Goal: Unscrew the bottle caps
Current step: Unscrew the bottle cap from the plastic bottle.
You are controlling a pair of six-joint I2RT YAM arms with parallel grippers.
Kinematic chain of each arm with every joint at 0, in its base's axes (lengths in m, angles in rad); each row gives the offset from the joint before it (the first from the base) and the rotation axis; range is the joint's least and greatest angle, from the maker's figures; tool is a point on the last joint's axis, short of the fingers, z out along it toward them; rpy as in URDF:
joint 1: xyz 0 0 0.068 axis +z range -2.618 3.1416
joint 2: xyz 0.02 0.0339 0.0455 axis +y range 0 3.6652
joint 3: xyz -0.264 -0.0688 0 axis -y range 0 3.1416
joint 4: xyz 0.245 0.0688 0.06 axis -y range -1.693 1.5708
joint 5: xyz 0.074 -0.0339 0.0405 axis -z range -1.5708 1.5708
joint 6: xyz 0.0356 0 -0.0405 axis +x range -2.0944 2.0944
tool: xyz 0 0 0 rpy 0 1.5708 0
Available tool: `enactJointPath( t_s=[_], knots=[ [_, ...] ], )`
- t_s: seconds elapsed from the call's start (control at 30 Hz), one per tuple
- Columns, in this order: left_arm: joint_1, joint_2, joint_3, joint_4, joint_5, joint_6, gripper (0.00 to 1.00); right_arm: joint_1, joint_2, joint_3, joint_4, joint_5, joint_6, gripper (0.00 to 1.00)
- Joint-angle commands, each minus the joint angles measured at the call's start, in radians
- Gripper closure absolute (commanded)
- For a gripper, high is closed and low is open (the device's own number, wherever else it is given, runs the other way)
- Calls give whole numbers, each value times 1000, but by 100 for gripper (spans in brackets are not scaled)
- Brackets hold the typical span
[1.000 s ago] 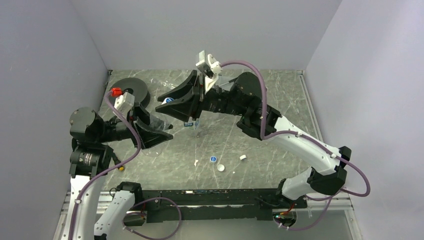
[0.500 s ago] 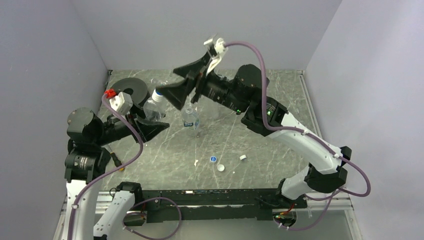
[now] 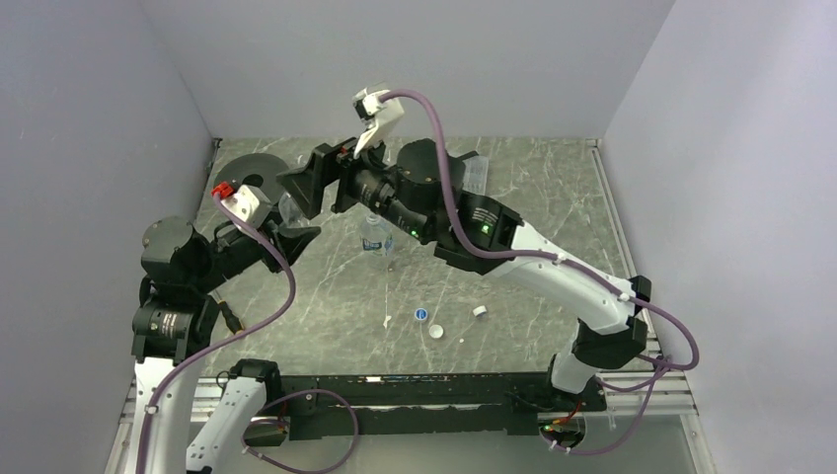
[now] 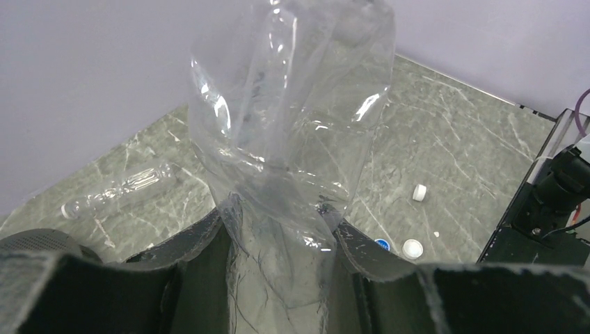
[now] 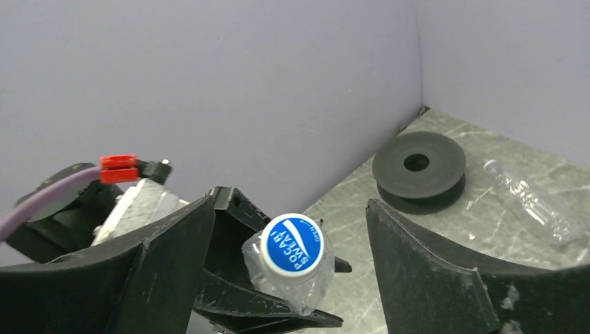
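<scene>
My left gripper [image 4: 282, 233] is shut on the crumpled lower end of a clear bottle [image 4: 292, 132] and holds it off the table at the left [image 3: 293, 235]. Its blue-topped white cap [image 5: 293, 244] points at my right gripper [image 5: 291, 209]. That gripper is open, its fingers [image 5: 163, 257] standing apart on both sides of the cap without touching it [image 3: 302, 188]. A short labelled bottle [image 3: 375, 235] stands upright mid-table. Three loose caps [image 3: 435, 332] lie nearer the front.
A black disc [image 3: 252, 178] lies at the back left, with a slim clear bottle [image 5: 532, 202] lying beside it. A clear tray [image 3: 476, 174] sits at the back behind the right arm. The left wall is close to both grippers.
My right gripper has opened, swung left and turned to face the held bottle's cap. The left gripper has moved the bottle and kept its grip.
</scene>
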Motion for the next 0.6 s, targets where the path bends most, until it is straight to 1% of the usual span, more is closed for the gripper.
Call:
enactJointPath(
  t_s=[0.0, 0.1, 0.3, 0.37, 0.47, 0.57],
  knots=[
    [3, -23, -5, 14, -28, 39, 100, -1, 11, 49, 16, 29, 30, 22],
    [3, -27, -5, 17, -29, 40, 100, -1, 23, 56, 19, 30, 43, 31],
    [3, -31, -8, 17, -29, 41, 100, -1, 25, 28, 55, 14, 72, 56],
    [3, -34, -10, 20, -26, 38, 100, -1, 31, 29, 57, 8, 81, 65],
    [3, -31, -7, 16, -18, 32, 100, -5, 30, 24, 62, -5, 89, 82],
    [3, -26, -1, 19, -1, 10, 100, -21, 22, 16, 62, -32, 102, 96]
  ],
)
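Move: The blue-and-white bottle cap sits just off the right fingertips, about 1 cm ahead, 2 cm left and 2 cm below. Of that hand, the grey spool lies roughly 28 cm ahead and 24 cm left, the labelled bottle some 13 cm ahead and 6 cm right, both far below on the table. From the left hand, which still holds the bottle, the cap is level fore and aft, about 2 cm right and 12 cm above. Easing some 2 cm down and left, the right hand closes its wide-open fingers and pinches the bottle cap. ##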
